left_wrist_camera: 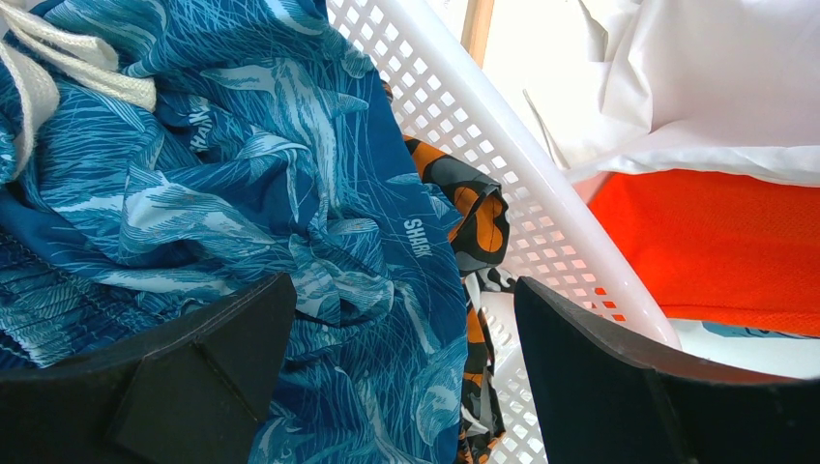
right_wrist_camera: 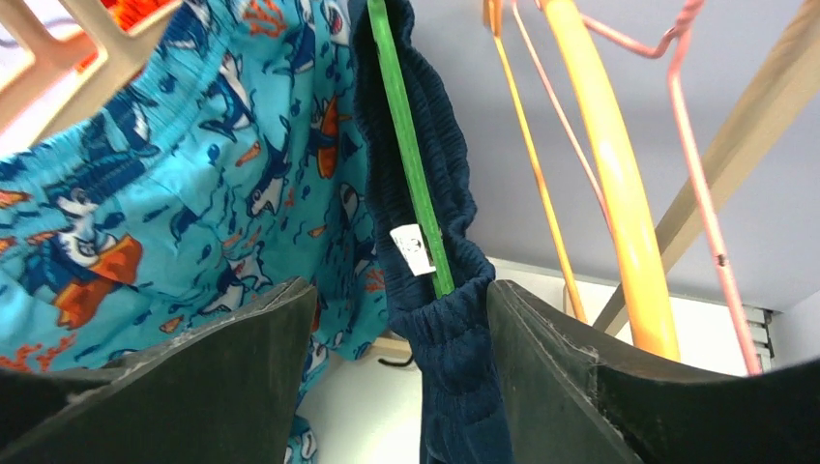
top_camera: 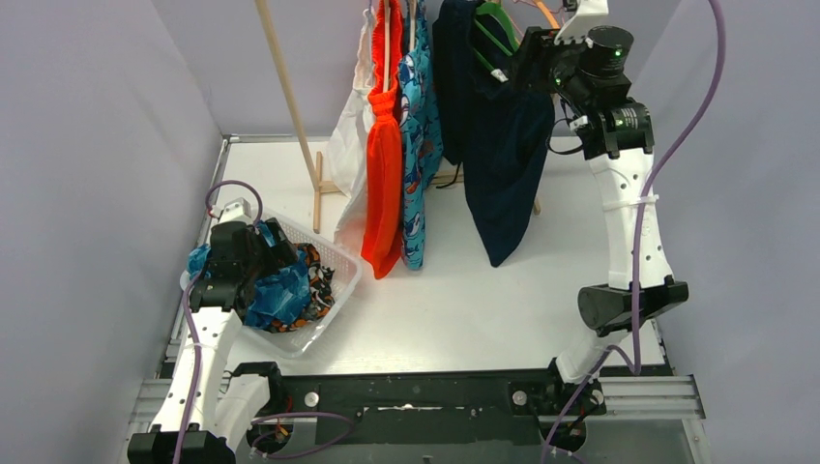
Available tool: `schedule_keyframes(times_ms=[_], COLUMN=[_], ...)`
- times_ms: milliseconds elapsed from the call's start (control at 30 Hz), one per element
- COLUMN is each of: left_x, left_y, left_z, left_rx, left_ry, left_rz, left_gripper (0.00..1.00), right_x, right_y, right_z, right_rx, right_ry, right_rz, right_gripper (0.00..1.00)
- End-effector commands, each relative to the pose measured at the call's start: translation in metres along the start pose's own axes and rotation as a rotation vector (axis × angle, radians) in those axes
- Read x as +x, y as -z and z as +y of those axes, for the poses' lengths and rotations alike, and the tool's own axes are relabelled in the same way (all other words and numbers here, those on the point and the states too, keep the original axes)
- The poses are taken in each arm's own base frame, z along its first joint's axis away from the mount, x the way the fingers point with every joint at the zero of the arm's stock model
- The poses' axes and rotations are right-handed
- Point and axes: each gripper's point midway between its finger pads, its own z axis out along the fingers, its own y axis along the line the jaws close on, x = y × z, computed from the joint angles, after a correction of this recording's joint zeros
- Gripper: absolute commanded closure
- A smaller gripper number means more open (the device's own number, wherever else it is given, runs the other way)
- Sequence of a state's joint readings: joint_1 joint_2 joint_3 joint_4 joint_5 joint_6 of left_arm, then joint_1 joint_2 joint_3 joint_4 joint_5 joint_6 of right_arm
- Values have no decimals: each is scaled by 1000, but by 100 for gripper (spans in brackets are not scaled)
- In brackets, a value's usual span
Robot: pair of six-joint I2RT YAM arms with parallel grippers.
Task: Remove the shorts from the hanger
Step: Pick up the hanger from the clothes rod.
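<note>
The plain navy shorts (top_camera: 498, 145) hang on a green hanger (right_wrist_camera: 411, 145) on the rack. My right gripper (top_camera: 517, 63) is up at their waistband and open. The navy shorts (right_wrist_camera: 454, 367) hang between its fingers and rest against the right one. The teal shark-print shorts (top_camera: 421, 126) and the bright orange shorts (top_camera: 384, 164) hang to the left. My left gripper (left_wrist_camera: 404, 329) is open over the white basket (top_camera: 338, 263), just above the blue patterned shorts (left_wrist_camera: 290, 193). Black shorts (left_wrist_camera: 479, 222) with an orange and white print lie beside them.
A white garment (top_camera: 346, 145) hangs at the rack's left end, by a slanted wooden leg (top_camera: 290, 97). Bare orange (right_wrist_camera: 600, 164) and pink (right_wrist_camera: 701, 184) hangers hang right of the navy shorts. Grey walls close in on both sides.
</note>
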State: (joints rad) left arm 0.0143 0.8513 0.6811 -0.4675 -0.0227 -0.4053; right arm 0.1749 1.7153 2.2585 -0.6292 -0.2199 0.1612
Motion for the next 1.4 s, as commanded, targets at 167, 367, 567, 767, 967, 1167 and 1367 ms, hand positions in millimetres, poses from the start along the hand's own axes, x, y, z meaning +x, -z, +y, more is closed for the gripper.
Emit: schedule_keyframes(times_ms=[167,367,567,767,967,1167,1367], left_x=[-16,-15,-16,-16,-17,-18,-19], left_y=[2,0,1,1,2,3,4], left_z=[-6,-6,-4,-4,-6,-6,-6], left_rx=[18,15,6,6,12,13,15], left_ry=[-11,-11,-9,-9,-9,-9,-9], left_rz=[-48,-40,-46,-46,-49,-54,-60], left_gripper=[16,16,16,16,16,16,16], right_x=[11,12,7,-25,-44,-59,-79], right_y=[-13,-19,-25,-12,-4,6,18], right_z=[-8,-10,-9,12,27,29,38], right_rx=[14,23,65,84,124,143,82], right_ry=[119,125,109,153,197,157,70], right_rz=[55,52,1,-132,-232,-356,-445], right_gripper=[37,55,82,100,100,100,100])
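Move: The near lower end of the green hanger, inside the navy shorts' waistband, is just beyond the open right fingers: about 3 cm ahead, level sideways and 4 cm below. The orange hanger is roughly 6 cm to this hand's right and 4 cm ahead; the turquoise shorts hang some 14 cm to its left, 3 cm ahead and 10 cm lower. From the left hand, the green hanger's end lies about 21 cm ahead, 46 cm right and 30 cm up. Down about 5 cm and forward some 3 cm, the right hand brings its open fingers over the green hanger's near end, then closes them on it, pinching it together with the navy waistband. Keeping the pinch, it carries them about 4 cm left towards the turquoise shorts, easing slightly back and rolling its left side down some 10 degrees. ##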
